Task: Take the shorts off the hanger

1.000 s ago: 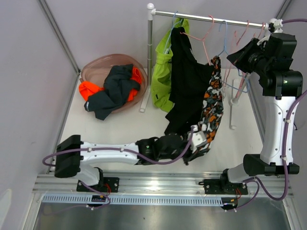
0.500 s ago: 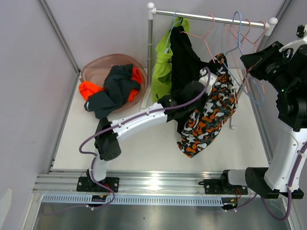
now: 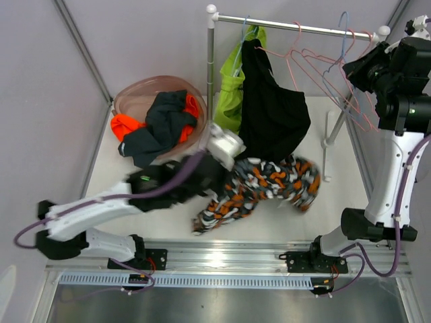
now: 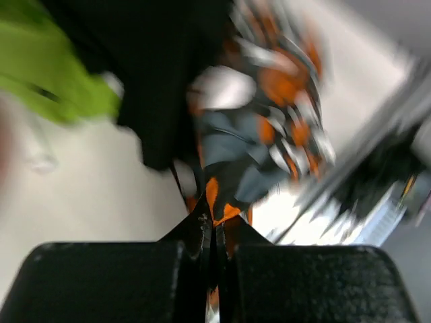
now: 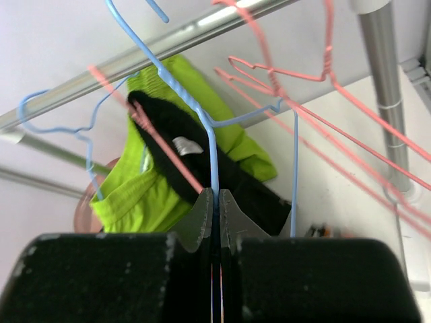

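Note:
The orange, black and white patterned shorts (image 3: 266, 185) are off the hanger and hang blurred just above the table in the top view. My left gripper (image 3: 230, 165) is shut on one edge of them; in the left wrist view the fabric (image 4: 259, 145) is pinched between the closed fingertips. My right gripper (image 3: 349, 67) is shut on the wire of the bare blue hanger (image 3: 344, 30) up near the rail's right end. In the right wrist view that blue wire (image 5: 210, 141) runs straight into the closed jaws.
A metal rail (image 3: 296, 25) on two posts holds lime green shorts (image 3: 229, 101), a black garment (image 3: 269, 114) and several bare pink hangers (image 3: 316, 67). A pink basin (image 3: 135, 94) with dark and orange clothes sits at the back left.
My left arm swung up and to the left, pulling the patterned shorts off the blue hanger. My right gripper stayed shut on the hanger, which now hangs bare.

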You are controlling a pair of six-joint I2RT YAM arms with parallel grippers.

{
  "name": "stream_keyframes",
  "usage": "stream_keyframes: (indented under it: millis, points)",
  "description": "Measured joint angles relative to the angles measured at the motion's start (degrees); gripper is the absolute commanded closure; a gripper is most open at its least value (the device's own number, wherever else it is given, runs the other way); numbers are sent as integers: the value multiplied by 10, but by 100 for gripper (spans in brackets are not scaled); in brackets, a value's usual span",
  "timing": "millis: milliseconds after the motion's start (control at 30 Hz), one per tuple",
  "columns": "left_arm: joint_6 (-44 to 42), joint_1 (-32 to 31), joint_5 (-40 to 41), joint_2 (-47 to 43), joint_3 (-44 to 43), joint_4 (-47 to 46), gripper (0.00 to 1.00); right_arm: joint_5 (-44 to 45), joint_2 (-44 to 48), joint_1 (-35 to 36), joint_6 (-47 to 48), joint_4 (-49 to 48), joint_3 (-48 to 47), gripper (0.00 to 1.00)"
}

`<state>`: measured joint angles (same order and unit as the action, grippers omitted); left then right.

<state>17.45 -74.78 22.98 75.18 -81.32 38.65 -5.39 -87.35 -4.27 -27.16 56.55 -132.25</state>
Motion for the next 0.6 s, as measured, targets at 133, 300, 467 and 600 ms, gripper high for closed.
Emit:
stream_keyframes:
  millis: [133, 300, 467, 600]
  points:
    - [-20, 82, 63, -99, -119, 30, 100, -1, -20, -19, 0, -20, 2, 100]
    - [-79, 207, 87, -104, -234, 49, 100, -6, -37, -29, -2, -43, 2, 100]
    - [-131, 319, 49, 14, -393, 69, 100, -22, -43, -30, -4, -69, 33, 100]
    - [-146, 424, -4, 166, -571, 88, 100, -36, -42, -30, -5, -90, 83, 100]
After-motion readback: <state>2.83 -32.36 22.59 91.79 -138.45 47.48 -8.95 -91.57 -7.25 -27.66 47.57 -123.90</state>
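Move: From the left hand, already gripping the bunched patterned shorts, the basket lies about 43 cm ahead, 29 cm to the left and 25 cm below. The lime garment hangs some 32 cm straight ahead and the black shorts about 30 cm ahead, 14 cm to the right, both around 5 cm higher. From the right hand, on the empty blue hanger, the rail's nearest stretch is about 9 cm straight ahead, 5 cm up. The left hand keeps its pinch on the patterned shorts and sweeps them fast up and to the left, clear of the hanging clothes, then swings more forward, closing sideways and forward on the basket while climbing some 26 cm; the wrist turns roughly 35 degrees counter-clockwise and the fingers tip up towards level. Meanwhile the right hand, still shut on the blue hanger, eases about 5 cm forward towards the rail and then also sinks by nearly as much, bringing the hook down at the rail. ##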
